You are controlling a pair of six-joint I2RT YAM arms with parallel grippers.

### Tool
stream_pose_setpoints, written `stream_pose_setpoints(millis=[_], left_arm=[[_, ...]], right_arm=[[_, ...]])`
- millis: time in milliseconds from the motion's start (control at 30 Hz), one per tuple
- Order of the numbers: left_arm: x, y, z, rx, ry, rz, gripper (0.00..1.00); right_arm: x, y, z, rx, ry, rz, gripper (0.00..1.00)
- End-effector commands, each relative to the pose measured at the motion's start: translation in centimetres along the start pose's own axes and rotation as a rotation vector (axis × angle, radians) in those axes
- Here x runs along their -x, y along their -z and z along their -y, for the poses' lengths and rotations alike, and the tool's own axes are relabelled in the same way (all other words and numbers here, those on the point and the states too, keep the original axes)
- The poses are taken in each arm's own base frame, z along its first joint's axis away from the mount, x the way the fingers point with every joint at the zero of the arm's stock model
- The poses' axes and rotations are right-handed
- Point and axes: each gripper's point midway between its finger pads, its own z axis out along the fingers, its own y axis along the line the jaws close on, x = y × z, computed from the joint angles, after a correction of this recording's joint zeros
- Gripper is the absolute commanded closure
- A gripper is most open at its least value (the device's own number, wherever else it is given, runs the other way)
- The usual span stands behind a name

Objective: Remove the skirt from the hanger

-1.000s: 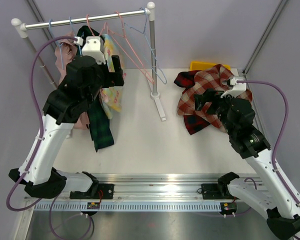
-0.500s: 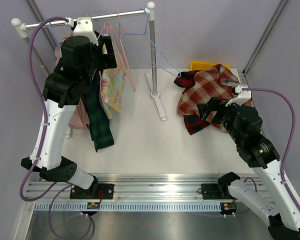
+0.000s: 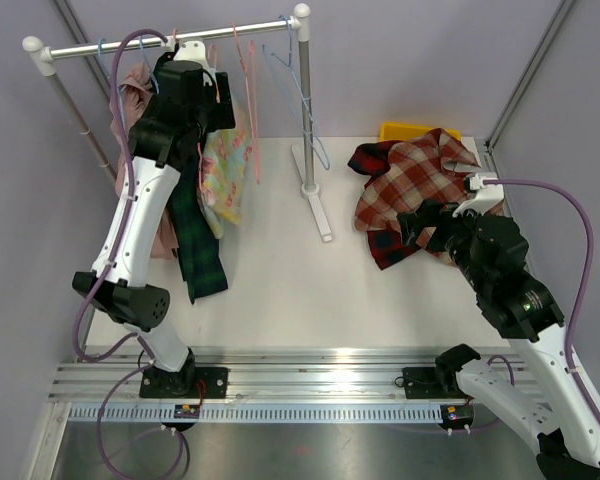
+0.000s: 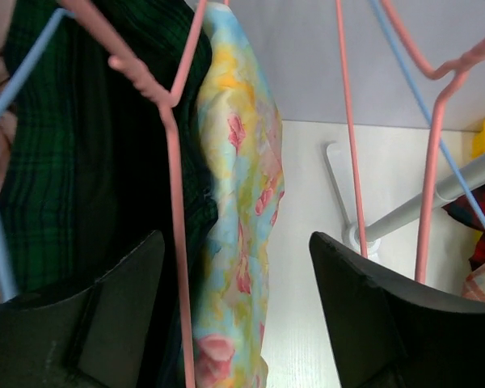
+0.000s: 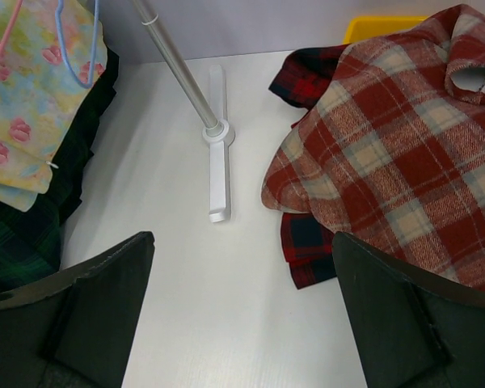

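Note:
A floral skirt (image 3: 226,170) in yellow, blue and pink hangs from a pink wire hanger (image 4: 175,202) on the rack rail (image 3: 100,45). My left gripper (image 3: 218,108) is raised just under the rail. In the left wrist view the left gripper (image 4: 236,246) is open, and the floral skirt (image 4: 242,178) and the pink hanger's wire run down between its fingers, close to the left one. I cannot see either finger touching them. My right gripper (image 3: 420,222) is open over the edge of the red plaid pile, holding nothing.
A dark green plaid garment (image 3: 198,250) and a pink one (image 3: 140,85) hang left of the floral skirt. Empty pink and blue hangers (image 3: 298,80) hang near the rack post (image 3: 305,110). A red plaid pile (image 3: 420,175) and a yellow object (image 3: 405,130) lie at the right.
My left arm has moved its gripper in and slightly down among the hangers, and its jaws have narrowed a little. The empty hangers have swung. My right gripper has drawn back slightly.

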Motion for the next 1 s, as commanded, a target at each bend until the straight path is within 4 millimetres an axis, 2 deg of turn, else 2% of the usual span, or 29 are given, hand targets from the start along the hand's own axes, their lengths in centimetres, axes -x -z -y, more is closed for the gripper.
stream_pose_setpoints(millis=[0,33,100,133,200,233,300,433,467,533,633,700,800,833,867,933,967], left_arm=[[1.6,-1.6,0.7,-0.042,0.017,0.055,0.30],[1.6,-2.0,0.7,-0.044,0.018,0.055,0.39],[1.4,-2.5,0.7,-0.042,0.020,0.051,0.49],[1.3,-2.9,0.7,-0.042,0.020,0.050,0.59],[1.3,-3.1,0.5,-0.036,0.023,0.050,0.73],[1.4,-3.0,0.5,-0.035,0.024,0.053,0.88],[1.5,-2.8,0.3,-0.028,0.025,0.053,1.00],[3.3,-0.9,0.1,-0.039,0.030,0.084,1.00],[4.7,0.4,0.1,-0.049,0.039,0.120,1.00],[5.7,2.1,0.0,-0.065,0.047,0.137,1.00],[8.0,5.7,-0.1,-0.091,0.063,0.196,1.00],[8.9,8.1,-0.1,-0.109,0.069,0.233,1.00],[9.1,10.6,-0.2,-0.125,0.082,0.246,1.00],[9.1,11.2,-0.2,-0.127,0.084,0.246,1.00],[8.9,11.7,0.0,-0.138,0.092,0.243,1.00],[8.3,12.8,0.3,-0.157,0.103,0.229,1.00],[8.1,13.2,0.5,-0.166,0.106,0.228,1.00]], right_arm=[[2.1,0.6,-0.3,0.012,0.028,0.053,0.01],[2.1,0.6,-0.2,0.005,0.031,0.054,0.01],[2.0,0.5,-0.1,0.001,0.036,0.048,0.01],[2.0,0.5,-0.1,0.003,0.037,0.048,0.01],[1.9,0.5,-0.1,-0.001,0.040,0.047,0.01],[1.9,0.5,-0.2,0.004,0.037,0.046,0.00],[1.9,0.4,-0.3,0.008,0.032,0.043,0.01],[2.1,0.5,-0.6,0.023,0.019,0.046,0.01],[2.4,0.5,-0.9,0.032,0.017,0.050,0.01],[2.7,0.5,-1.3,0.053,0.012,0.048,0.01],[4.0,0.8,-3.1,0.132,0.006,0.060,0.01],[5.0,1.3,-5.4,0.250,0.005,0.074,0.01],[6.5,1.4,-8.1,0.373,-0.002,0.077,0.00],[6.5,0.6,-8.6,0.381,-0.003,0.060,0.01],[7.5,1.1,-9.6,0.411,0.004,0.072,0.00],[7.8,0.4,-10.5,0.417,0.023,0.064,0.00],[8.2,0.9,-11.9,0.453,0.045,0.075,0.00]])
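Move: The near arm of the pink hanger carrying the floral skirt is about 3 cm ahead of the left hand and 3 cm below, already between the open fingers; the skirt hangs roughly 8 cm ahead and 15 cm down. The dark green garment is some 5 cm left, 8 cm ahead; empty pink hangers are about 8 cm right and 3 cm ahead. From the right hand, the skirt is roughly 40 cm left, 25 cm ahead and 8 cm lower. The left fingers shut on the pink hanger's near arm just below its twisted neck as the hand pushes some 3 cm forward and down. Keeping the pinch, the hand then rises about 11 cm and draws back about 10 cm, lifting the hook clear over the rail. Late on, the open right hand climbs about 8 cm and swings 6 cm left towards the skirt, turning counter-clockwise. ##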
